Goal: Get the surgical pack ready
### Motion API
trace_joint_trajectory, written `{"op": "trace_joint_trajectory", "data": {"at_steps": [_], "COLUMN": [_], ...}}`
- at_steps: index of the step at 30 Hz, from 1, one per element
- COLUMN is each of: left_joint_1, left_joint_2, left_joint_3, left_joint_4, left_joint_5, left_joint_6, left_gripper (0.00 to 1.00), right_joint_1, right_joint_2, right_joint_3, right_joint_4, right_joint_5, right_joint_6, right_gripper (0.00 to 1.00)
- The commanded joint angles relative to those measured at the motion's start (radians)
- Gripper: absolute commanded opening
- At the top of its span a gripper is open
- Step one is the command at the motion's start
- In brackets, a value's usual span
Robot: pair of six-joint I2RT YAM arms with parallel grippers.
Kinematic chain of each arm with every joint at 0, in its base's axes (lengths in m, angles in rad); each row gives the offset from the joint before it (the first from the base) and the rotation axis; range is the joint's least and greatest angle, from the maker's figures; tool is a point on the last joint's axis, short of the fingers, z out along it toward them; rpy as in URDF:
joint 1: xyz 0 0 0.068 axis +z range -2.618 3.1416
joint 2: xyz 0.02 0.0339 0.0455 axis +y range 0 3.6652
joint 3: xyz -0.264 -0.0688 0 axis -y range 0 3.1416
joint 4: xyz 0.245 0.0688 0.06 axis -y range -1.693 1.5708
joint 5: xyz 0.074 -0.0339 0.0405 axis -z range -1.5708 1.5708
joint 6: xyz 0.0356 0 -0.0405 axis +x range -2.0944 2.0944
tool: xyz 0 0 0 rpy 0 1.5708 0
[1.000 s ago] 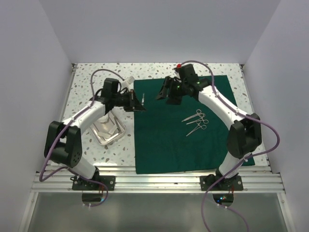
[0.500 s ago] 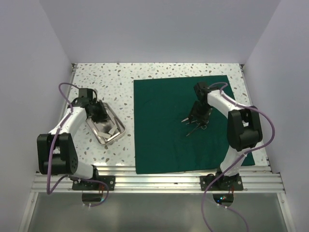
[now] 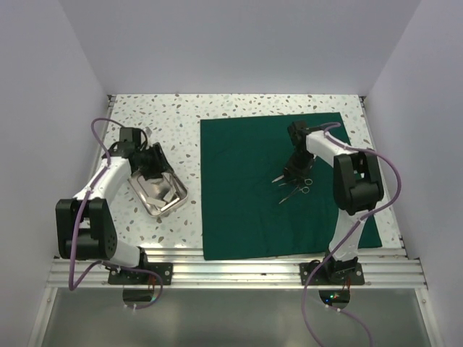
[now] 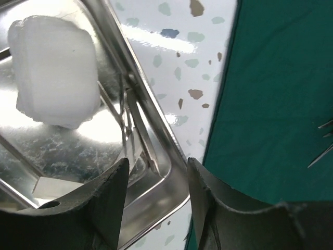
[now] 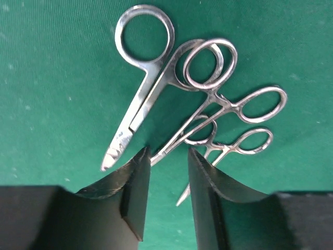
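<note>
The dark green drape (image 3: 246, 217) lies flat on the table. Several steel scissor-like instruments (image 3: 298, 189) lie in a bunch on its right half. My right gripper (image 3: 294, 172) is low over them. In the right wrist view it (image 5: 167, 159) is open, with the tip of one clamp (image 5: 229, 101) lying between its fingers and the scissors (image 5: 139, 96) just to the left. The small metal tray (image 3: 178, 194) sits left of the drape. My left gripper (image 4: 156, 174) is open over the tray's corner. A white gauze pad (image 4: 54, 67) and thin steel tweezers (image 4: 132, 125) lie in the tray.
The speckled tabletop (image 3: 181, 116) surrounds the drape. The drape's edge (image 4: 223, 104) runs close beside the tray (image 4: 156, 130). White walls close in the left, back and right sides. An aluminium rail (image 3: 239, 271) runs along the near edge.
My left gripper has drawn back from the drape's left edge to over the tray. My right gripper has come down from the back of the drape onto the instruments.
</note>
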Motion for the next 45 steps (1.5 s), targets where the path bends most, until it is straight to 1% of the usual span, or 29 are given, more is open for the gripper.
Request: {"op": "trace_joint_trajectory", "data": {"at_steps": [1,3,4,6,10,14,17,19,20,25,27,28,29,30,31,32,33,35,38,42,45], "left_joint_1": [-0.021,-0.020,-0.047,-0.064,-0.099,-0.157,-0.191,-0.201,-0.207,-0.214,-0.216,-0.217,-0.217,-0.217,-0.217,-0.217,-0.217,-0.221,-0.227,-0.230,-0.236], "left_joint_2": [0.004,0.020,0.024,0.034,0.049,0.058,0.067,0.070,0.073,0.081,0.089,0.090,0.093,0.093,0.093,0.099,0.103,0.107,0.112,0.115,0.107], "left_joint_3": [0.059,0.072,0.077,0.089,0.117,0.157,0.198,0.223,0.232,0.249,0.258,0.260,0.246,0.232,0.215,0.200,0.168,0.139,0.122,0.082,0.063], "left_joint_4": [0.040,0.045,0.046,0.046,0.049,0.060,0.063,0.071,0.082,0.120,0.146,0.166,0.189,0.268,0.316,0.365,0.455,0.511,0.574,0.618,0.634], "left_joint_5": [0.047,0.064,0.070,0.081,0.119,0.153,0.176,0.194,0.209,0.269,0.324,0.358,0.433,0.479,0.524,0.560,0.622,0.647,0.651,0.636,0.616], "left_joint_6": [0.029,0.033,0.038,0.046,0.081,0.110,0.125,0.127,0.126,0.121,0.112,0.103,0.089,0.040,0.009,-0.024,-0.093,-0.143,-0.197,-0.273,-0.289], "left_gripper": [0.53,0.53,0.53,0.53,0.54,0.58,0.59,0.62,0.71,0.68,0.70,0.70,0.72,0.73,0.74,0.74,0.75,0.75,0.77,0.77,0.77], "right_joint_1": [-0.008,-0.008,-0.009,-0.008,-0.008,-0.009,-0.008,-0.009,-0.006,-0.008,-0.002,0.003,0.023,0.034,0.052,0.076,0.149,0.258,0.322,0.389,0.428], "right_joint_2": [0.020,0.044,0.054,0.072,0.062,0.003,-0.053,-0.089,-0.119,-0.159,-0.175,-0.182,-0.192,-0.201,-0.199,-0.201,-0.199,-0.189,-0.178,-0.158,-0.147], "right_joint_3": [0.048,0.062,0.065,0.067,0.027,-0.022,-0.002,0.010,0.021,0.064,0.087,0.097,0.091,0.084,0.088,0.120,0.146,0.218,0.229,0.251,0.269], "right_joint_4": [0.024,0.025,0.024,0.018,0.025,0.029,-0.005,-0.027,-0.030,-0.070,-0.065,-0.035,0.025,0.138,0.160,0.170,0.164,0.115,0.157,0.203,0.223], "right_joint_5": [0.045,0.043,0.037,0.040,0.034,0.042,0.066,0.083,0.086,0.079,0.042,-0.034,-0.126,-0.232,-0.330,-0.465,-0.475,-0.474,-0.512,-0.504,-0.497], "right_joint_6": [0.079,0.093,0.099,0.117,0.157,0.197,0.209,0.205,0.197,0.148,0.072,0.027,-0.110,-0.178,-0.242,-0.305,-0.441,-0.536,-0.524,-0.499,-0.487], "right_gripper": [0.38,0.37,0.36,0.33,0.24,0.06,0.00,0.00,0.00,0.00,0.00,0.00,0.00,0.00,0.00,0.00,0.00,0.00,0.00,0.00,0.00]}}
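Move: Just below the right hand lies the middle clamp, the one it goes for, its middle some 4 cm right and 2 cm ahead. Of that hand, the scissors lie about 4 cm ahead and 1 cm right, the lower clamp about 3 cm back and 3 cm right. From the left hand the middle clamp is about 50 cm right, 2 cm ahead and 9 cm below; the tray's middle is some 3 cm left, 2 cm back and 8 cm below. Easing about 1 cm forward and down, the right hand pinches the middle clamp near its tips, lifts it, then swings some 23 cm left while rising to 15 cm, turning counter-clockwise and tilting so the rings lead towards the left hand. The left hand leaves the tray, going some 17 cm right and 10 cm up to meet it, rolling about 35 degrees and opening wider. ##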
